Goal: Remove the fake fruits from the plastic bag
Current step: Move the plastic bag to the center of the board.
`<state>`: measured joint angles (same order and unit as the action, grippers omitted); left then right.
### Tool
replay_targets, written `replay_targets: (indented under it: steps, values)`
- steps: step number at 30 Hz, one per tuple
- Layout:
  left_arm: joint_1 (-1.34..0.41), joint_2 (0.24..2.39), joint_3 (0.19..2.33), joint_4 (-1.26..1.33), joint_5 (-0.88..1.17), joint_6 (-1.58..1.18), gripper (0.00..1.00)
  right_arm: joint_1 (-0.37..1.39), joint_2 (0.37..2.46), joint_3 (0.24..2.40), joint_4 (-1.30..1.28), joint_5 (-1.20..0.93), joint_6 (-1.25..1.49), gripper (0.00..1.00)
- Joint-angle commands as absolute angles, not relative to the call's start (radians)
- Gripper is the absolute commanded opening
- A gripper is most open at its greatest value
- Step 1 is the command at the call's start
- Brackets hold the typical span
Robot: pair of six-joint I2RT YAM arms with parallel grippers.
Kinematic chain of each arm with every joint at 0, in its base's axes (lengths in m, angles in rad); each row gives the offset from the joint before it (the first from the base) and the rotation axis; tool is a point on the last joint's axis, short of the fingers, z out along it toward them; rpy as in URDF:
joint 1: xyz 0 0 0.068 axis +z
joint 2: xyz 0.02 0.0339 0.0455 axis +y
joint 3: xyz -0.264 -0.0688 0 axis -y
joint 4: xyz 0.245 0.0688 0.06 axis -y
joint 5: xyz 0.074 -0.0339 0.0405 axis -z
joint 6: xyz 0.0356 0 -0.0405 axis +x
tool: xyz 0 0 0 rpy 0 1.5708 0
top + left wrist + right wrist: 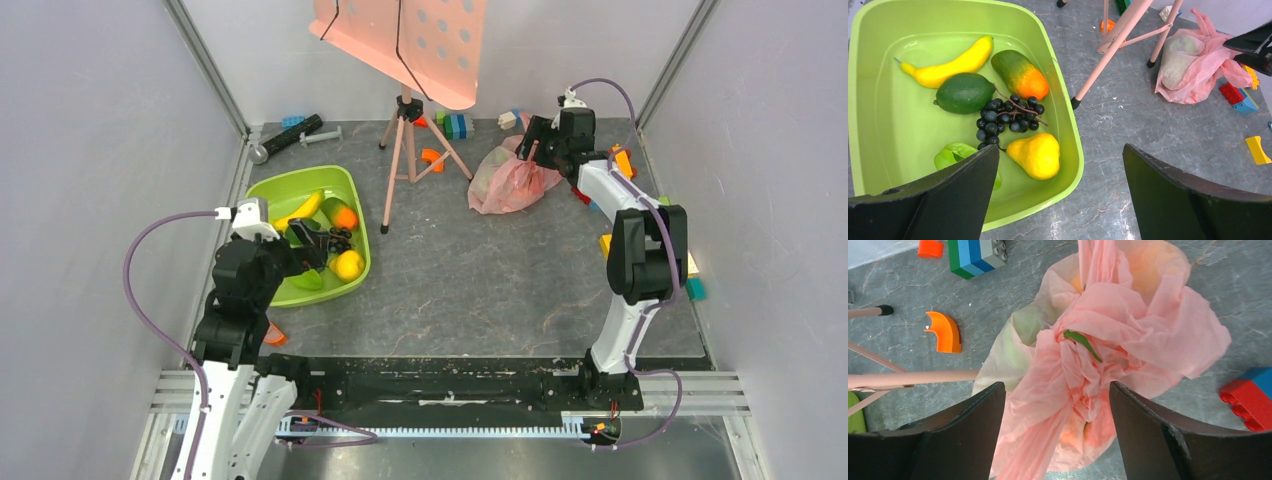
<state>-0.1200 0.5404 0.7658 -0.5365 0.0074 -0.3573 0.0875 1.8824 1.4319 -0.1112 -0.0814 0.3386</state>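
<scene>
The pink plastic bag (508, 182) lies at the back right of the table, its top bunched up. Pale green and orange fruit shapes show through it (1020, 340). My right gripper (1057, 390) is open and hangs over the bag (1128, 325), one finger on each side of the gathered top. Several fake fruits lie in the green tub (1068, 165): a banana (955, 62), a dark green fruit (964, 92), a mango (1020, 74), black grapes (1005, 115) and a yellow pear (1037, 155). My left gripper (1060, 150) is open and empty above the tub.
A pink tripod stand (408, 130) with a perforated panel (420, 40) stands between tub and bag. Toy blocks (455, 124) lie at the back, and red and blue ones (1250, 395) beside the bag. An orange curved piece (945, 332) and a black tool (295, 132) are also there.
</scene>
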Motion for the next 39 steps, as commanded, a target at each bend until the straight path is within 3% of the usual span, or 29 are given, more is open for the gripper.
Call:
replay_targets:
  steps: [1, 10, 15, 18, 30, 39]
  values:
    - [-0.12, 0.523, 0.758, -0.527, 0.004, -0.293, 1.0, 0.084, 1.945, 1.52, -0.114, -0.126, 0.365, 0.77]
    - [-0.12, 0.544, 0.762, -0.529, 0.029, -0.293, 1.0, 0.084, 2.048, 1.557, -0.117, -0.157, 0.351, 0.59]
    - [-0.12, 0.546, 0.763, -0.529, 0.034, -0.293, 1.0, 0.084, 2.02, 1.513, -0.095, -0.157, 0.327, 0.35]
    - [-0.12, 0.551, 0.762, -0.528, 0.042, -0.294, 1.0, 0.084, 1.927, 1.425, -0.042, -0.139, 0.304, 0.28]
    - [-0.121, 0.553, 0.761, -0.515, 0.091, -0.309, 1.0, 0.087, 1.514, 1.185, -0.066, -0.16, 0.174, 0.23]
    - [-0.121, 0.56, 0.764, -0.485, 0.259, -0.35, 1.0, 0.146, 1.219, 0.939, -0.178, -0.162, 0.184, 0.24]
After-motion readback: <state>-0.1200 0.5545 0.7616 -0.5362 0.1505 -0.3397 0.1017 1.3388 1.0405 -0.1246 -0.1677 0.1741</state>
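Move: The plastic bag's middle lies almost under the right gripper, about 2 cm back, 3 cm left and 8 cm below it. The nearest tripod foot stands 15 cm to that gripper's left and 3 cm back, the red-blue blocks 16 cm right and 6 cm back, the white block 5 cm left and 12 cm ahead. From the left gripper, the bag is roughly 26 cm ahead, 49 cm right and 19 cm lower. Lower the open right gripper about 5 cm onto the bag's twisted neck, easing slightly forward, and close the fingers to pinch it. Keep that grip, draw back towards the base and then up as well, some 13 cm each, tipping the fingers up about 15 degrees. Late on, start the open left gripper rightward, 2 cm, turning slightly clockwise. ##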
